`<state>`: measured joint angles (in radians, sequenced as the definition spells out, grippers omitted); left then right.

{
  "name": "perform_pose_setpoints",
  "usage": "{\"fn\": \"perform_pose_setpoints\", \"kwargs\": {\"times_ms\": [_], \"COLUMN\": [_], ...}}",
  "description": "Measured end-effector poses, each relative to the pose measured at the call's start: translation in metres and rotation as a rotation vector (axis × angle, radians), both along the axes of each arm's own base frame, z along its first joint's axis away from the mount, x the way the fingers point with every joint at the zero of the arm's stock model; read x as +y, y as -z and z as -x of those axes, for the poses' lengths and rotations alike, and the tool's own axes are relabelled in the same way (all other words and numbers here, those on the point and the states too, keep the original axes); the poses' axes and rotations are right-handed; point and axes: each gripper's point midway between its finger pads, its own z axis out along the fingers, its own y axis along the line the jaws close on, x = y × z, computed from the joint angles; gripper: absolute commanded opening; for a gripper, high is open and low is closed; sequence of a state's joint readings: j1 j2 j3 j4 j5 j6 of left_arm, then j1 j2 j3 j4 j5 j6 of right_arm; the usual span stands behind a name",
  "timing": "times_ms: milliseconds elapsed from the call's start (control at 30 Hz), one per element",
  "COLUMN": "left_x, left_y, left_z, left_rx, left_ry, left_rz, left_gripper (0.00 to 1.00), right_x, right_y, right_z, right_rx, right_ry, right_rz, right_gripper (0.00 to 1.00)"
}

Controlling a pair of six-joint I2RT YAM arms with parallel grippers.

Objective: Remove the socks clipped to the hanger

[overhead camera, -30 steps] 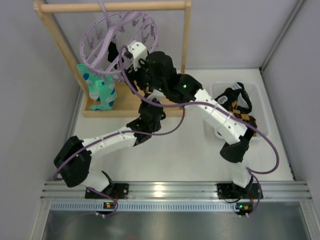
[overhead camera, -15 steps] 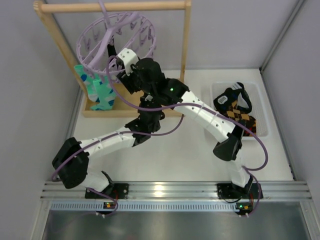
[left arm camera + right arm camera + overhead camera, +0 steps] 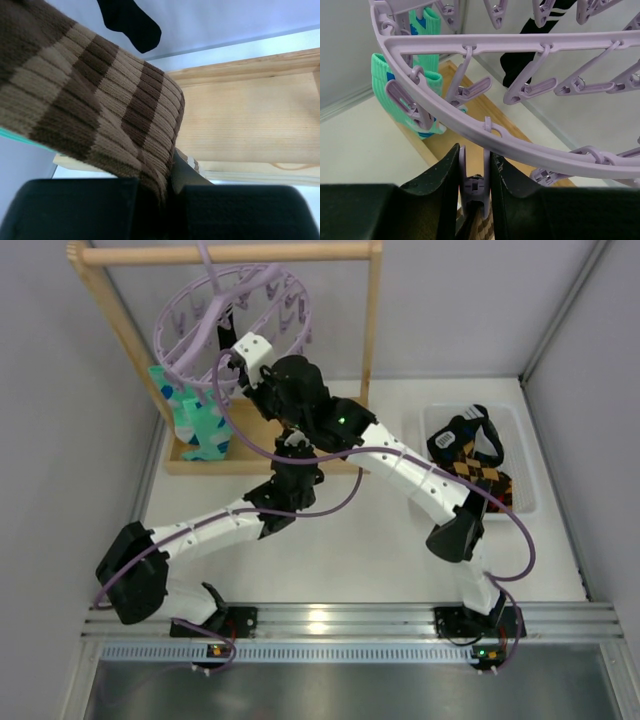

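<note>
The lilac hanger (image 3: 232,322) hangs tilted from the wooden rack's top bar. My right gripper (image 3: 475,172) reaches up under its ring (image 3: 530,145) and is shut on one dangling clip (image 3: 474,186), a finger pressing each side. A brown-and-tan striped sock (image 3: 95,110) hangs from that clip, and my left gripper (image 3: 169,176) is shut on its lower part. In the top view the left gripper is partly hidden under the right arm (image 3: 300,400). Teal socks (image 3: 412,85) (image 3: 197,425) and a black sock (image 3: 532,42) (image 3: 131,21) stay clipped on the hanger.
The wooden rack (image 3: 230,253) has a flat base board (image 3: 250,120) under the hanger and an upright post (image 3: 374,320) on the right. A white tray (image 3: 520,425) at the right holds several socks (image 3: 468,452). Grey walls stand close on the left and behind.
My right gripper has moved left up to the hanger's ring and closed its fingers on a clip. The hanger has swung slightly left. The left gripper kept hold of the striped sock.
</note>
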<state>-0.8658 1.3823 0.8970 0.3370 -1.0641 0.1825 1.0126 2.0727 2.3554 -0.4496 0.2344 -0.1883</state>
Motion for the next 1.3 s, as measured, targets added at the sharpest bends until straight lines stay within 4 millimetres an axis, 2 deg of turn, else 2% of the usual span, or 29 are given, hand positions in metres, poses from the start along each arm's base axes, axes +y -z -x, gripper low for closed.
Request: {"fn": "perform_pose_setpoints", "kwargs": {"times_ms": [100, 167, 267, 333, 467, 500, 567, 600, 767, 933, 1033, 1167, 1300], "left_x": [0.002, 0.003, 0.004, 0.003, -0.003, -0.004, -0.009, -0.012, -0.026, -0.037, -0.048, -0.068, -0.090], "left_y": [0.005, 0.014, 0.027, 0.038, 0.046, 0.046, 0.041, 0.038, 0.026, 0.024, 0.018, 0.018, 0.019], "left_z": [0.003, 0.007, 0.013, 0.017, 0.027, 0.030, 0.037, 0.042, 0.064, 0.087, 0.097, 0.109, 0.112], "left_rx": [0.005, 0.017, 0.038, 0.058, 0.087, 0.088, 0.086, 0.085, 0.077, 0.094, 0.110, 0.161, 0.226], "left_ry": [0.005, 0.018, 0.040, 0.062, 0.129, 0.151, 0.209, 0.245, 0.407, 0.543, 0.627, 0.736, 0.802], "left_rz": [0.006, 0.018, 0.040, 0.066, 0.139, 0.168, 0.234, 0.270, 0.420, 0.517, 0.559, 0.598, 0.616], "left_gripper": [0.00, 0.00, 0.00, 0.00, 0.00, 0.00, 0.00, 0.00, 0.00, 0.00, 0.00, 0.00, 0.00], "right_x": [0.001, 0.002, 0.004, 0.005, 0.006, 0.005, 0.005, 0.004, -0.006, -0.044, -0.076, -0.135, -0.206], "right_y": [0.001, 0.004, 0.008, 0.008, 0.007, 0.007, 0.006, 0.005, -0.009, -0.023, -0.033, -0.042, -0.041], "right_z": [0.000, 0.000, -0.001, -0.001, 0.000, 0.001, 0.004, 0.007, 0.024, 0.054, 0.075, 0.102, 0.124], "right_rx": [-0.001, 0.001, 0.001, 0.000, 0.004, 0.007, 0.017, 0.022, 0.039, 0.058, 0.061, 0.054, 0.039], "right_ry": [-0.002, -0.004, -0.006, -0.007, -0.010, -0.013, -0.022, -0.029, -0.072, -0.098, -0.097, -0.042, 0.078], "right_rz": [-0.003, -0.003, -0.010, -0.015, -0.023, -0.024, -0.033, -0.036, -0.054, -0.060, -0.068, -0.101, -0.157], "right_gripper": [0.13, 0.05, 0.07, 0.20, 0.29, 0.42, 0.57, 0.69, 0.81, 0.98, 0.99, 0.99, 0.99]}}
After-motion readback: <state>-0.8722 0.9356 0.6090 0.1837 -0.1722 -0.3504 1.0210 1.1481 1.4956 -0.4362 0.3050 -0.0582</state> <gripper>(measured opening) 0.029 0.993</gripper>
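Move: The left hand already grips the striped sock, whose clip is some 11 cm above it and about 5 cm to its left, a centimetre or so farther out; the white basket is about 47 cm to its right, 4 cm back and 20 cm down. The right hand already squeezes that clip between its pads. From the right hand, the teal sock hangs roughly 10 cm left, 2 cm ahead and 6 cm lower; the black sock is some 12 cm ahead, 3 cm left and 4 cm lower. Left hand draws striped sock down, then back and rightward; right hand releases the clip, retreating 20 cm right. ##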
